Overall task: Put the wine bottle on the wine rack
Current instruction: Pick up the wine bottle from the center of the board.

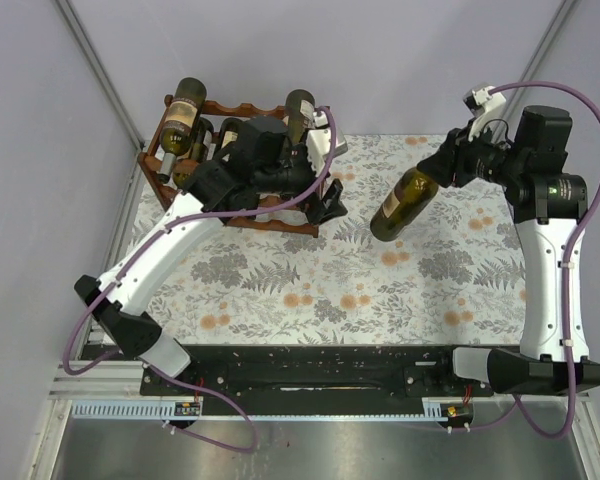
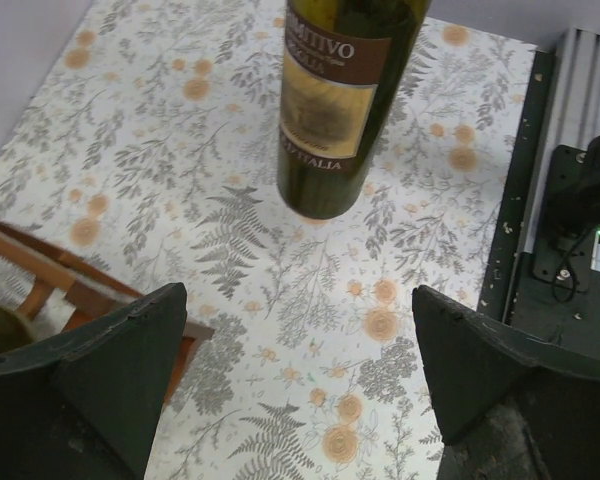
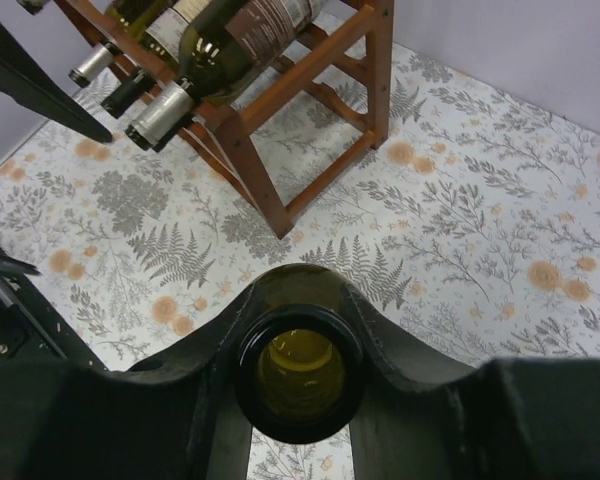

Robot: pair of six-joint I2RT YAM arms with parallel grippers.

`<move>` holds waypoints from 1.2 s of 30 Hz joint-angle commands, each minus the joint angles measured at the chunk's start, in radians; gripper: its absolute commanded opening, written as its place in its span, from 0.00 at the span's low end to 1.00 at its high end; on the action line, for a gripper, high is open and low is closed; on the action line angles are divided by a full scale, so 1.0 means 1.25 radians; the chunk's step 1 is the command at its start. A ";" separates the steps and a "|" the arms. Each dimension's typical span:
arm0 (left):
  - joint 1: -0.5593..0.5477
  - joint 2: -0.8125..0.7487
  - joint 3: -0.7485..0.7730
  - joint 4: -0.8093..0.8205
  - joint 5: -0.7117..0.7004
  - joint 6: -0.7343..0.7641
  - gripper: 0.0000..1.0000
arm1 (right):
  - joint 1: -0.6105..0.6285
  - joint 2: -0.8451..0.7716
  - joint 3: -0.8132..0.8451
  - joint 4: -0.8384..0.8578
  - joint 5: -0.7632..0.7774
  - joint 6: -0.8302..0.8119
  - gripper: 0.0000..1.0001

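Note:
A dark green wine bottle [image 1: 404, 204] with a brown and cream label hangs tilted above the floral table, right of centre. My right gripper [image 1: 448, 168] is shut on its neck. In the right wrist view the open bottle mouth [image 3: 300, 372] sits between the dark fingers [image 3: 180, 400]. The reddish-brown wine rack [image 1: 242, 108] stands at the back left, apart from the held bottle. My left gripper [image 1: 327, 203] hovers at the rack's right end, open and empty. Its wrist view shows the bottle's base and label [image 2: 340, 110] ahead, between wide-apart fingers [image 2: 100, 370].
Several other bottles [image 1: 185, 125] lie on the rack, necks pointing out [image 3: 160, 115]. A rack rail [image 2: 40, 265] shows by the left finger. The floral cloth [image 1: 310, 280] covers the table. A black base rail [image 1: 310, 365] runs along the near edge, and grey walls close the back.

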 commanded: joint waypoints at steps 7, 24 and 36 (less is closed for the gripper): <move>-0.027 0.055 0.048 0.177 0.120 -0.132 0.99 | 0.035 0.001 0.111 0.044 -0.095 0.059 0.00; -0.040 0.069 -0.130 0.421 0.270 -0.216 0.99 | 0.106 0.029 0.182 0.057 -0.106 0.116 0.00; -0.039 0.101 -0.175 0.479 0.329 -0.161 0.99 | 0.120 0.052 0.219 0.097 -0.138 0.204 0.00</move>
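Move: Some 16 cm to the left hand's right, about 1 cm ahead and 6 cm lower, hangs the middle of the tilted wine bottle. From this hand the wine rack stands roughly 18 cm ahead, 20 cm left and 20 cm down, its right-end bottle about 18 cm ahead, 8 cm left and 8 cm below. The right hand already grips the bottle's neck, the bottle's middle about 4 cm back, 8 cm left and 9 cm below it; the open left gripper waits 24 cm to its left, 5 cm back and 3 cm lower. Closing in on the bottle's lower end, the left hand travels about 8 cm to the right with fingers kept wide open, rising slightly, then sinking to end some 4 cm lower, while turning clockwise and levelling its fingertips. The right hand keeps its pinch on the neck and brings the bottle up and left, about 6 cm each way, turning slightly counter-clockwise. Whether the left fingers touch the glass can't be seen. ##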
